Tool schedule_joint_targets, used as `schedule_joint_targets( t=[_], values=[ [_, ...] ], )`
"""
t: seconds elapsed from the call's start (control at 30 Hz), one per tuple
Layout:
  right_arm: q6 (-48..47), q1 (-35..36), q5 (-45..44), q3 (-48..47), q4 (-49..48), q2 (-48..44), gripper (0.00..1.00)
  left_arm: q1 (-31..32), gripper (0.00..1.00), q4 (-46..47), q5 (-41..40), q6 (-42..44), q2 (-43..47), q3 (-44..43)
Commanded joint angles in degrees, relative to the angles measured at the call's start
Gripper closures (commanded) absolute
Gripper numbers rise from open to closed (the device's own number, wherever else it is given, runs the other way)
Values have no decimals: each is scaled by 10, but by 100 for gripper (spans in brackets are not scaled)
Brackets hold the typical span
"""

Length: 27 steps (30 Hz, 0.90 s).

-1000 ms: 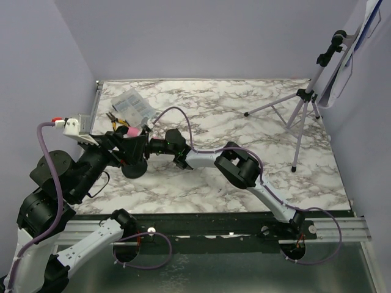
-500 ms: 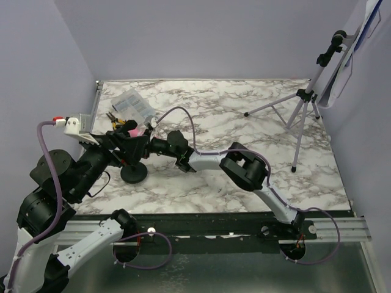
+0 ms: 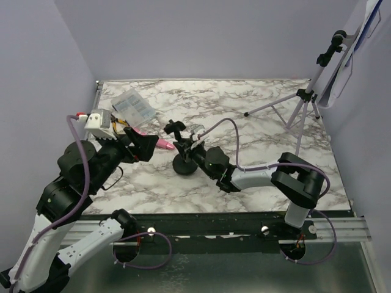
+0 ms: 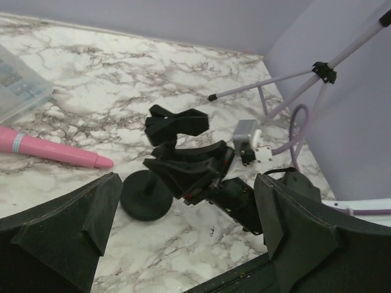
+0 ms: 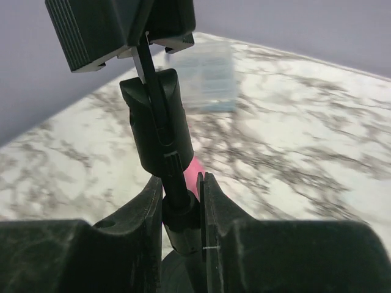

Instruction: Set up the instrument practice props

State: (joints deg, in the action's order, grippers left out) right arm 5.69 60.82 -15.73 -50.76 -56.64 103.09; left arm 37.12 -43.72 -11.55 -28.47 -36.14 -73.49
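Note:
The small black mic stand stands upright on its round base (image 3: 183, 165), its clip (image 3: 175, 128) at the top. My right gripper (image 3: 189, 151) is shut on the stand's thin post (image 5: 181, 210), just below the clip. The pink microphone (image 3: 162, 144) lies flat on the marble, left of the stand and apart from it. My left gripper (image 3: 139, 147) is open and empty, left of the microphone; the left wrist view has the stand (image 4: 145, 195) beyond its wide fingers (image 4: 67, 235). The lavender music stand (image 3: 303, 102) stands at the far right with sheet music (image 3: 368, 21) on it.
A clear compartment box (image 3: 133, 108) sits at the back left, with orange-handled pliers (image 3: 120, 126) beside it. The music stand's tripod legs (image 3: 269, 107) spread over the back right of the marble table (image 3: 256, 140). Lavender walls close in on the left, back and right.
My right arm has slid the mic stand to the right, away from the left gripper. The left arm has moved only a little, and the pink microphone now shows lying on the table.

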Motion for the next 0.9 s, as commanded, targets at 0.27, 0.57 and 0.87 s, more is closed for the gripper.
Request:
schedule_joint_targets(
  t=[0.27, 0.57, 0.87],
  values=[
    [-161, -12, -141, 157, -271, -19, 100, -2, 1, 73, -1, -87, -106, 152],
    [-109, -17, -144, 161, -190, -51, 71, -118, 1, 128, -10, -158, -207, 177],
    [-1, -21, -110, 122, 47, -107, 27, -297, 1, 150, -15, -324, -373, 168]
  ],
)
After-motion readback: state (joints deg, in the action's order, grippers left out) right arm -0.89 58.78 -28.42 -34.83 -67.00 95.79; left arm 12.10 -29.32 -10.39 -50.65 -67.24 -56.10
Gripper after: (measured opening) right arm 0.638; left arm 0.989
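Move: The right hand grips the black stand by its post; the spot for it is bare table about 9 cm to its right, 1 cm ahead and 18 cm down. The pink tube's middle lies 12 cm ahead and 17 cm left of this hand. From the high, open left hand the tube is some 24 cm ahead, 7 cm left and 38 cm below, the stand 12 cm ahead and 9 cm right, the clear box 38 cm ahead and 17 cm left. Right hand shifts the gripped stand 10 cm right and releases; left swoops 20 cm down, forward, towards pink tube. ##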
